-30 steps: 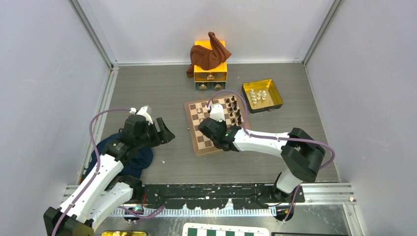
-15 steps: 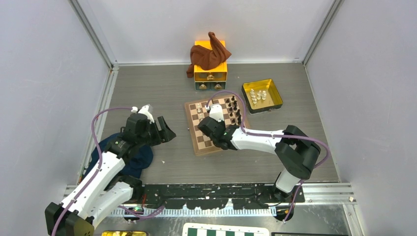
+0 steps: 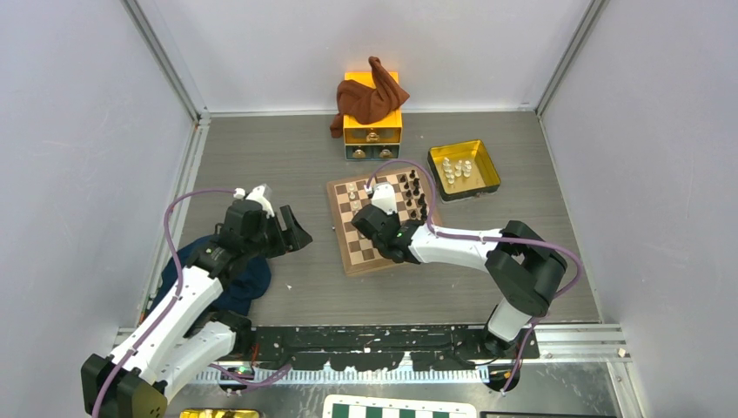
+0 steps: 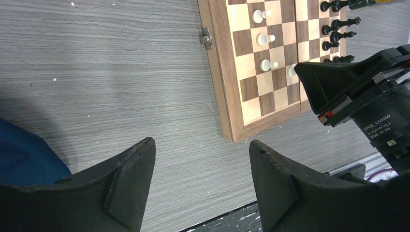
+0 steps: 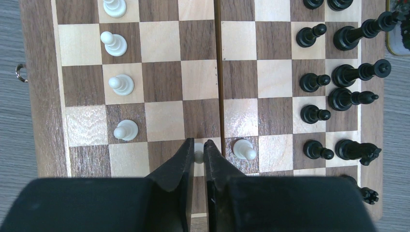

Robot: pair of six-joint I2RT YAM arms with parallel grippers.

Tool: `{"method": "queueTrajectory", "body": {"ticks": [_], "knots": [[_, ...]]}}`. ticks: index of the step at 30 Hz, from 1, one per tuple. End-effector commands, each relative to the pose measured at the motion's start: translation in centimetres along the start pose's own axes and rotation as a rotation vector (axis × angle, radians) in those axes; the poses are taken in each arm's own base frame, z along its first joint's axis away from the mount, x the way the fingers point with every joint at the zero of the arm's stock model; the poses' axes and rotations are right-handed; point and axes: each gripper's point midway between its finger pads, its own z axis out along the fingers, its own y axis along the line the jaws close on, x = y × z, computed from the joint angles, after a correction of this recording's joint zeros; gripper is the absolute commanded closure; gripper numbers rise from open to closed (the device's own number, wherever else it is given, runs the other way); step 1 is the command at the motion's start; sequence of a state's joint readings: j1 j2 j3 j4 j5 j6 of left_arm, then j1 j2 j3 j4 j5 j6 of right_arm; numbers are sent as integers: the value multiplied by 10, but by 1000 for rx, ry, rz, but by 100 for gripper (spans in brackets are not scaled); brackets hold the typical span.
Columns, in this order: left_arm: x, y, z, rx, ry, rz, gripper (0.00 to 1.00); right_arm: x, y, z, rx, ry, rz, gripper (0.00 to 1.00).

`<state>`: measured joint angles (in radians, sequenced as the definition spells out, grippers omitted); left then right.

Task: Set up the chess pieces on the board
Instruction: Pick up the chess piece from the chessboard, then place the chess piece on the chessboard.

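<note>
The wooden board lies mid-table. In the right wrist view my right gripper is shut on a white pawn on a light square of the board near its centre seam. Another white pawn stands one square to its right. Four white pawns line the left side and dark pieces fill two columns on the right. My left gripper hangs open over bare table left of the board, holding nothing.
A yellow tray holding white pieces sits right of the board's far corner. An orange drawer box with a brown cloth stands behind. A blue cloth lies under the left arm. A green-and-white board shows at the bottom edge.
The right gripper has closed its fingers onto the white pawn. The right arm crept slightly farther over the board. The left arm has barely moved.
</note>
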<state>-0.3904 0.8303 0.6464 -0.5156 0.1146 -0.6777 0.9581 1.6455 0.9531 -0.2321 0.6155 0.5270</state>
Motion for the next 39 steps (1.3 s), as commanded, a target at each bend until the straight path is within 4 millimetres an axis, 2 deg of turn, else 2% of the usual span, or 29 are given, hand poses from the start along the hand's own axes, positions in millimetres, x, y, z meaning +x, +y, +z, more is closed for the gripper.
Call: {"method": "queueTrajectory", "body": {"ticks": [1, 10, 20, 26, 39], "knots": [[-10, -8, 0, 35, -38, -1, 28, -15, 2, -5, -13, -41, 38, 92], [-10, -8, -5, 38, -50, -7, 28, -26, 7, -25, -40, -72, 24, 99], [-8, -8, -5, 43, -48, -17, 28, -22, 35, -37, -89, -78, -6, 99], [-8, -8, -5, 43, -49, -16, 28, -19, 49, -34, -104, -80, -27, 99], [-7, -7, -3, 41, -43, -13, 28, -23, 67, -23, -122, -91, -55, 99]]}}
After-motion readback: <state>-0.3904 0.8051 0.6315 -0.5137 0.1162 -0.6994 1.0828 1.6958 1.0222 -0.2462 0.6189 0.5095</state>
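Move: The right hand already pinches a white pawn standing on the board; the light square it is bound for lies about 5 cm to the left, 2 cm back and 2 cm below. A placed white pawn stands just beyond that square, 5 cm left and level, the next one 6 cm left and 3 cm ahead; another loose white pawn is 3 cm right, level. From the idle left hand that square is about 14 cm right, 5 cm ahead and 10 cm below. Keeping its pinch on the white pawn, the right hand lifts it not quite 2 cm while drawing back about 3 cm and swinging left, away from the loose pawn on its right and towards the light square at the near end of the line of placed pawns. It carries on left to nearly 5 cm in all, then sinks over a centimetre towards that square with the fingers still shut on the pawn, the wrist having turned some 10 degrees counter-clockwise on the way. ##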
